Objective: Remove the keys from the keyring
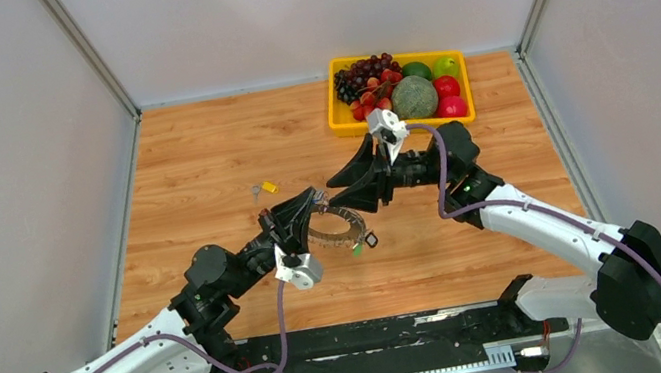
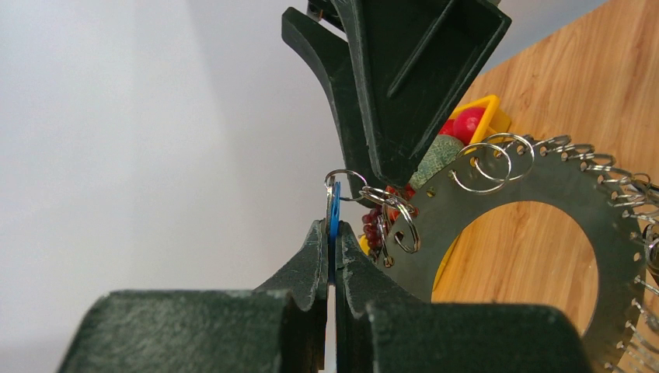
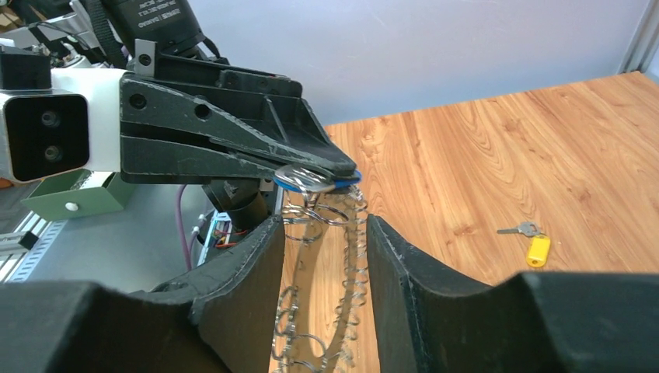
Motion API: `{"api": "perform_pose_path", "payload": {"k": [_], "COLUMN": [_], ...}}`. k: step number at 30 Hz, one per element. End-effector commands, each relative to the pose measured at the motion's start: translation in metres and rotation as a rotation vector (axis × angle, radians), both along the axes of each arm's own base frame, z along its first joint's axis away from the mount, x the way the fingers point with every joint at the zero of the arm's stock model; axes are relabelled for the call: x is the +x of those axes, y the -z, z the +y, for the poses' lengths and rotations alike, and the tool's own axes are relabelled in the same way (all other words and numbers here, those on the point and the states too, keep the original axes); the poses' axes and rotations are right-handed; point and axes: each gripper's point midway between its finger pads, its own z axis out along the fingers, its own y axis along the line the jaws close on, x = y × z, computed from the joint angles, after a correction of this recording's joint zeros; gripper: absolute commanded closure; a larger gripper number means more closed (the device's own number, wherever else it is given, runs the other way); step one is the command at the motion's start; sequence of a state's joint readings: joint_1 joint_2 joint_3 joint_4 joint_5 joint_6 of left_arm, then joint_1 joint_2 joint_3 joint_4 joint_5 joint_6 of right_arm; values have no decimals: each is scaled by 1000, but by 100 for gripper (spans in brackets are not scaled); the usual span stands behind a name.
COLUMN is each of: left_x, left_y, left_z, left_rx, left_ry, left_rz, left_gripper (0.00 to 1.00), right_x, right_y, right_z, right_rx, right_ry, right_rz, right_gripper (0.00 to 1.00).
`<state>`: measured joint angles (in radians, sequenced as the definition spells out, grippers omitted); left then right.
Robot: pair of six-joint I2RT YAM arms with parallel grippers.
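Note:
The dark grey keyring [image 1: 339,229] hangs tilted high above the table centre, its rim fringed with silvery loops [image 2: 482,167]. My left gripper [image 2: 334,227] is shut on a blue key [image 2: 333,208], which hangs by a small split loop [image 2: 345,183] at the ring's edge. My right gripper [image 3: 322,223] is open, its fingers [image 3: 404,264] standing on either side of the keyring [image 3: 342,287], seen edge-on and not pinched. A black key [image 1: 371,238] and a green key [image 1: 357,250] dangle from the ring's near side. A yellow key [image 1: 268,188] lies loose on the table.
A yellow basket [image 1: 335,110] of fruit stands at the back right, close behind the right wrist. The loose yellow key [image 3: 538,249] lies to the right in the right wrist view. Grey walls enclose the wooden table [image 1: 200,158].

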<state>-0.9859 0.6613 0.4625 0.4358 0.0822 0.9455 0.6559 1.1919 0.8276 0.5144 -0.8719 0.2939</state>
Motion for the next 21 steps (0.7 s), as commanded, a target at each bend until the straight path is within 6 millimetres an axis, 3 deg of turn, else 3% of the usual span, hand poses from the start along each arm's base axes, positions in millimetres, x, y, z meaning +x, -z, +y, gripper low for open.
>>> {"api": "perform_pose_path", "payload": {"k": [1,6,12,17,21], "left_x": [-10,-10,-11,-9,-7], "left_y": [-26,-28,-35,-38,-40], "left_z": [-1,0,5,10,13], "left_rx": [-65,-72,-102,-121,-134], "left_ry": [51,48,39,15,-2], "left_rz": [-30,-33,-44,-50,-51], "left_gripper": [100,100,100,100,100], "right_x": [-12,-21,-23,-24,-24], "right_y": [-20,-16,-12,-15,-18], "right_z": [7,15,18,15,12], "right_rx": [41,13,-7,1,8], "right_ry": [-39,-74,-95,-86,-65], "right_rz": [-93,-110,-109,-122,-134], "right_gripper": [54,57,68,90,95]}}
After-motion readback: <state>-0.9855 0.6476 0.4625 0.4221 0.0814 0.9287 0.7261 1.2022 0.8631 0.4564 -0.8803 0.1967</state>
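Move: The right hand, fingers half open, has the small rings that link the blue key to the big keyring about 2 cm back and 2 cm to its left, level with its tips. The blue key in the left fingers is 4 cm to the left; the keyring disc's middle hangs some 3 cm back and 7 cm below. From the left hand, those rings lie about 1 cm back, 3 cm right and 1 cm down. The right fingers shut on the small linking rings beside the blue key and pinch them. To get there, the half-open hand first slides about 2.5 cm back and left towards the left fingertips, then stays in place while closing fully, its wrist turning barely 5 degrees. The left hand stays nearly still and keeps its pinch on the blue key. ##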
